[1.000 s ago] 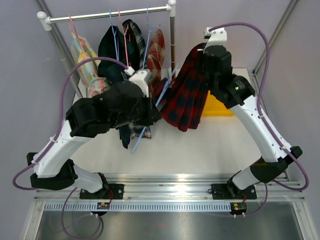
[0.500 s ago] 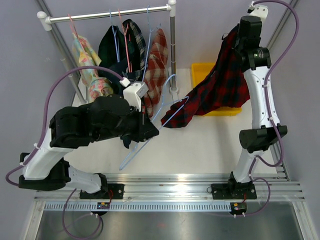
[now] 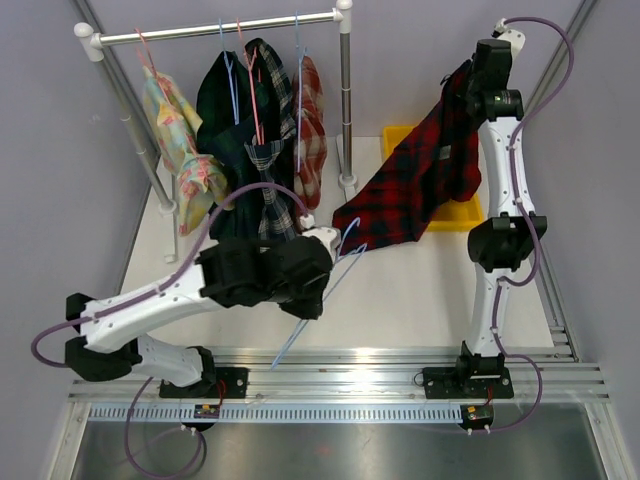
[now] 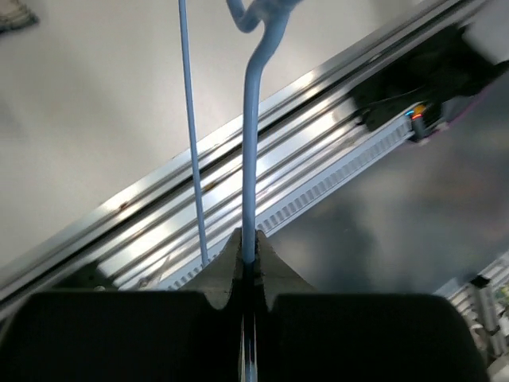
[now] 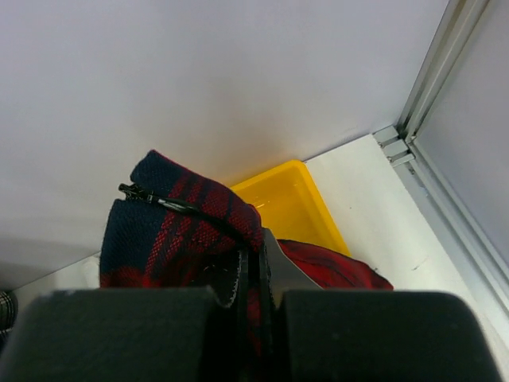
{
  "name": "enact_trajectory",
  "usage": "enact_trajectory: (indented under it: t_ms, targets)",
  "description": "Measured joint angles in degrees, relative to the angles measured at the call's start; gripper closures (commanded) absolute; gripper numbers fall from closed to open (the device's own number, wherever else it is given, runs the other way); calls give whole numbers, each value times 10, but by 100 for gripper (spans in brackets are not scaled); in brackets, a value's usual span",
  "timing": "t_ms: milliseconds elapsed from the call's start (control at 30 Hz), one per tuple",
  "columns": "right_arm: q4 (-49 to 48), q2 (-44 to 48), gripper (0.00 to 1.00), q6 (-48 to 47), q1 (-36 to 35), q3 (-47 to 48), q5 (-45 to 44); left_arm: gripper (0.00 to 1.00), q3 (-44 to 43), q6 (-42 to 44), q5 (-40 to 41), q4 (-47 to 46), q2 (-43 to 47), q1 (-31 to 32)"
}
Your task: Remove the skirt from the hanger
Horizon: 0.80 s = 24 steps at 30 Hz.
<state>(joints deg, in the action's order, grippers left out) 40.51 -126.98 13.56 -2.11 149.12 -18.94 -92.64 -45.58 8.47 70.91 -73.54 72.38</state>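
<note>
A red and dark plaid skirt (image 3: pixel 420 170) hangs stretched from my right gripper (image 3: pixel 468 85), which is raised high at the back right and shut on the skirt's waistband (image 5: pixel 175 231). The right gripper (image 5: pixel 258 247) pinches the fabric between its jaws. The skirt's lower end reaches down toward the table's middle. A light blue hanger (image 3: pixel 330 280) is in my left gripper (image 4: pixel 249 243), shut on one of its thin bars (image 4: pixel 251 143). In the top view the left gripper's fingertips are hidden under its black body. The hanger's top lies just below the skirt's hem; I cannot tell whether they touch.
A yellow bin (image 3: pixel 400 140) sits under the hanging skirt at the back right, also seen in the right wrist view (image 5: pixel 290 203). A clothes rack (image 3: pixel 220 28) at the back left carries several other skirts (image 3: pixel 250 120) on hangers, and its post (image 3: pixel 345 100) stands near the skirt. A metal rail (image 3: pixel 350 365) runs along the near edge.
My right arm moved the skirt down and to the back right. My left arm pulled the hanger down toward the near edge, so skirt and hanger drew apart.
</note>
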Motion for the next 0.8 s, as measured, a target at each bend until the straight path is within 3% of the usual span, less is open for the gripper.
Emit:
enact_trajectory:
  t_ms: [133, 333, 467, 567, 600, 633, 667, 800]
  targets:
    - [-5, -30, 100, 35, 21, 5, 16, 100, 42, -9, -7, 20, -24, 1]
    - [-31, -36, 100, 82, 86, -39, 71, 100, 40, -31, -10, -19, 109, 5]
    - [-86, -35, 100, 97, 98, -93, 167, 100, 12, -45, 31, 3, 144, 5]
    - [-132, -29, 99, 101, 86, -147, 259, 100, -41, -42, 88, 26, 96, 5]
    - [-141, -26, 86, 99, 79, -162, 282, 100, -72, -37, 112, 37, 67, 5]
    - [-143, -25, 52, 97, 73, -170, 297, 100, -105, -32, 132, 43, 44, 4]
    - [-137, -25, 1, 95, 64, -171, 312, 100, -144, -19, 154, 43, 10, -1]
    - [-70, -25, 1, 84, 36, -144, 324, 100, -306, 41, 212, 36, -122, -47]
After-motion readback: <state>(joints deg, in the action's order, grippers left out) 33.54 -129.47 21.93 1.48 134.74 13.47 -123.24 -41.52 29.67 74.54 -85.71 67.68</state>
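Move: The right hand holds the red-and-black skirt; the yellow bin's middle lies roughly 5 cm back, 8 cm left and 32 cm below it, with the rack's right post foot some 12 cm back, 31 cm left and equally low. The left hand holds the blue hanger. From it the rack rail's right end is about 40 cm ahead, 4 cm right and 28 cm up, and the hanging red-white plaid skirt about 38 cm ahead, 4 cm left, 6 cm up. Lower the right hand about 11 cm towards the bin, easing right first, then sweeping back left while rolling and turning some 20 degrees counter-clockwise, and spread the fingers wide to let go of the skirt. Keep the left gripper shut on the hanger; dip, then raise it, and drive forward to the rack, fingers tilting up. ##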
